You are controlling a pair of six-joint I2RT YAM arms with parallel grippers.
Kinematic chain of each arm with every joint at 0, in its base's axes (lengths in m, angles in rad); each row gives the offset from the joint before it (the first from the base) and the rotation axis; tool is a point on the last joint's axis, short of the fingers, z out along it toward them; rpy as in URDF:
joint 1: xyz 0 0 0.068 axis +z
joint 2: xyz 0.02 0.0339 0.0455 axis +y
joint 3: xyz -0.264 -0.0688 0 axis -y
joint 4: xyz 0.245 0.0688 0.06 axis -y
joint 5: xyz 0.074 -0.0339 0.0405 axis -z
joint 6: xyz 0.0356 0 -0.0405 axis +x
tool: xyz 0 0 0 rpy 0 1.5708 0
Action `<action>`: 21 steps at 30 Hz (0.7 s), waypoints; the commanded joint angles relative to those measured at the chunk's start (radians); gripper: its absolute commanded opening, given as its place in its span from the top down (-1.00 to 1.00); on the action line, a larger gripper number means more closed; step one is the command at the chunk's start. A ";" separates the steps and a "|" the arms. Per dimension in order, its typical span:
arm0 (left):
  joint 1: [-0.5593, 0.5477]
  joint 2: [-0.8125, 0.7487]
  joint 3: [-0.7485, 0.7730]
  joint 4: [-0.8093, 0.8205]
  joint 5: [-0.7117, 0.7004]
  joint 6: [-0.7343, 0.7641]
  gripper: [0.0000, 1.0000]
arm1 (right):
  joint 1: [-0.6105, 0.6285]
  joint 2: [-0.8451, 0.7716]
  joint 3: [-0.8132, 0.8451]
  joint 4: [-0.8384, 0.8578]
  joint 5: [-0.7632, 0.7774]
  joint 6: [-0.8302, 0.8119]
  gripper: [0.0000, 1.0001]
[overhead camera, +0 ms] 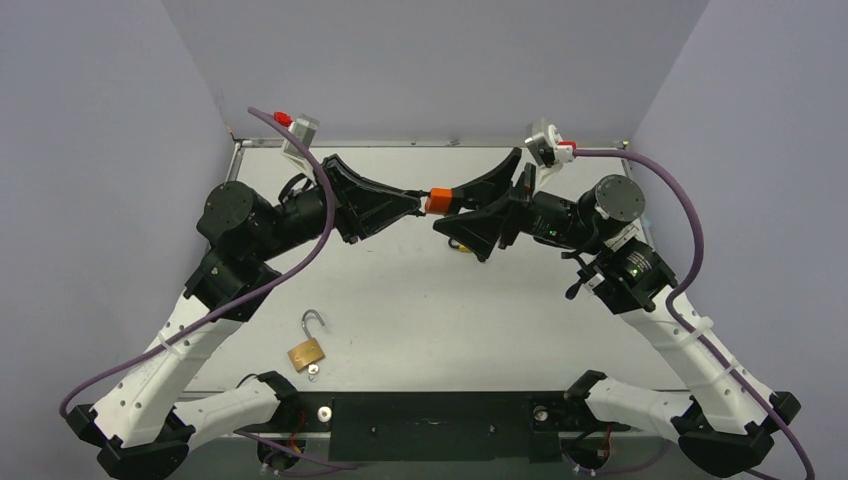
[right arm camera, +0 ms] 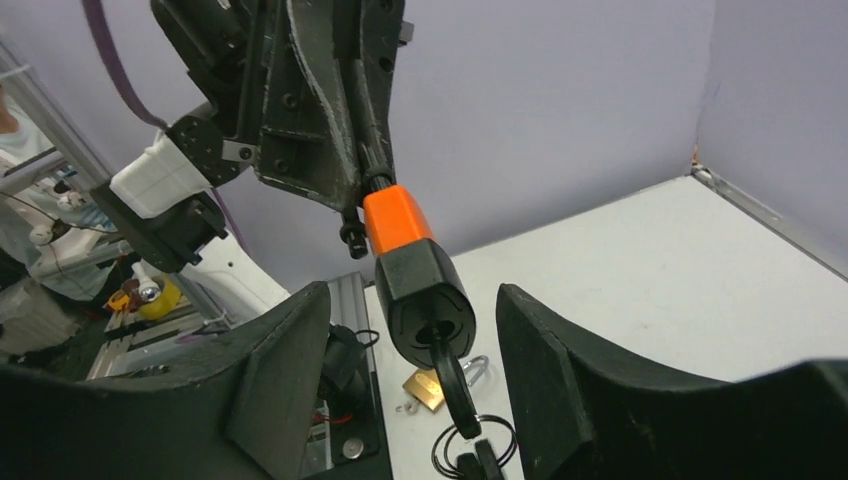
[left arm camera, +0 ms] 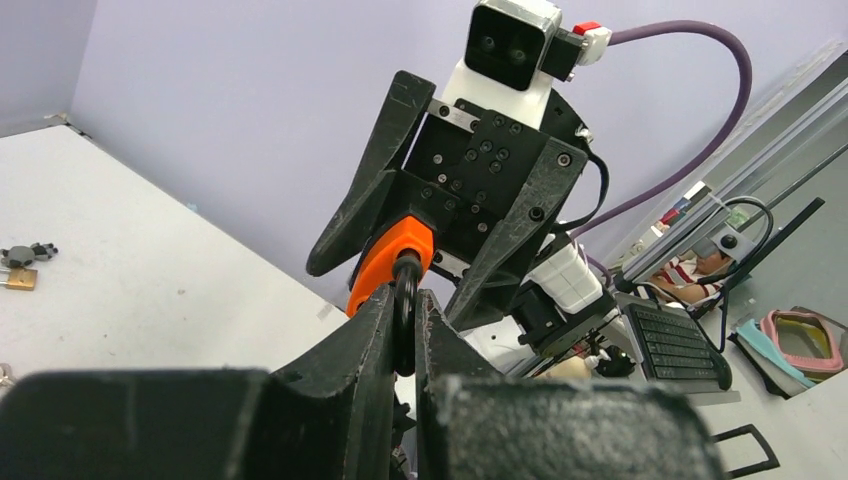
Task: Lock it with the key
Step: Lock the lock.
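An orange-and-black padlock (overhead camera: 437,201) hangs in mid-air above the table's far middle. My left gripper (left arm camera: 404,312) is shut on its black shackle (left arm camera: 404,290), under the orange top (left arm camera: 392,252). In the right wrist view the lock's black body (right arm camera: 425,296) points at the camera, and a black-headed key (right arm camera: 452,372) sits in its keyhole with a key ring (right arm camera: 476,443) dangling below. My right gripper (right arm camera: 412,298) is open, one finger on each side of the lock body with a gap on both sides.
A small brass padlock (overhead camera: 307,352) with its shackle open lies on the table near the front, left of centre. Another small brass lock with dark keys (left arm camera: 20,266) lies on the table under the right arm. Purple walls enclose three sides.
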 commanded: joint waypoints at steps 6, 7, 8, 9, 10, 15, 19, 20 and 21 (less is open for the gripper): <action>-0.001 -0.006 0.050 0.102 -0.022 -0.030 1.00 | -0.009 -0.020 -0.034 0.316 -0.086 0.190 -0.02; -0.002 -0.006 0.047 0.106 -0.021 -0.032 1.00 | -0.010 -0.018 -0.040 0.339 -0.089 0.209 0.03; -0.001 -0.005 0.046 0.109 -0.018 -0.034 1.00 | -0.011 -0.015 -0.041 0.348 -0.094 0.216 0.06; -0.002 -0.006 0.047 0.112 -0.019 -0.034 1.00 | -0.010 -0.013 -0.043 0.358 -0.096 0.223 0.11; -0.002 -0.005 0.047 0.113 -0.019 -0.034 1.00 | -0.010 -0.011 -0.045 0.360 -0.096 0.226 0.14; 0.000 -0.007 0.047 0.113 -0.021 -0.030 1.00 | -0.010 -0.014 -0.057 0.382 -0.094 0.249 0.32; -0.001 -0.005 0.037 0.121 -0.018 -0.030 1.00 | -0.010 -0.014 -0.059 0.381 -0.082 0.258 0.58; -0.001 -0.005 0.034 0.121 -0.018 -0.030 1.00 | -0.010 -0.013 -0.058 0.373 -0.079 0.257 0.67; -0.001 -0.005 0.034 0.120 -0.013 -0.025 1.00 | -0.010 -0.011 -0.058 0.370 -0.075 0.259 0.88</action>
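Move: Just in front of the right hand's open fingers, the orange-and-black lock's middle sits about 2 cm above that hand, 1 cm back and 1 cm left. Its black-headed key is some 4 cm to the right of the lock's middle and 1 cm lower; the yellow padlock lies far below the right hand, about 24 cm ahead and 3 cm right. From the left hand, holding the open shackle, the lock is some 5 cm right, 1 cm ahead and 1 cm up. Closing in on the lock, the right hand rises about 3 cm and eases back 1.5 cm, its fingers tipping up by some 10 degrees. Its wide-open fingers narrow to well under half of that gap, until they pinch the black body from both sides. The left hand keeps its pinch on the shackle and lifts about 1 cm. ##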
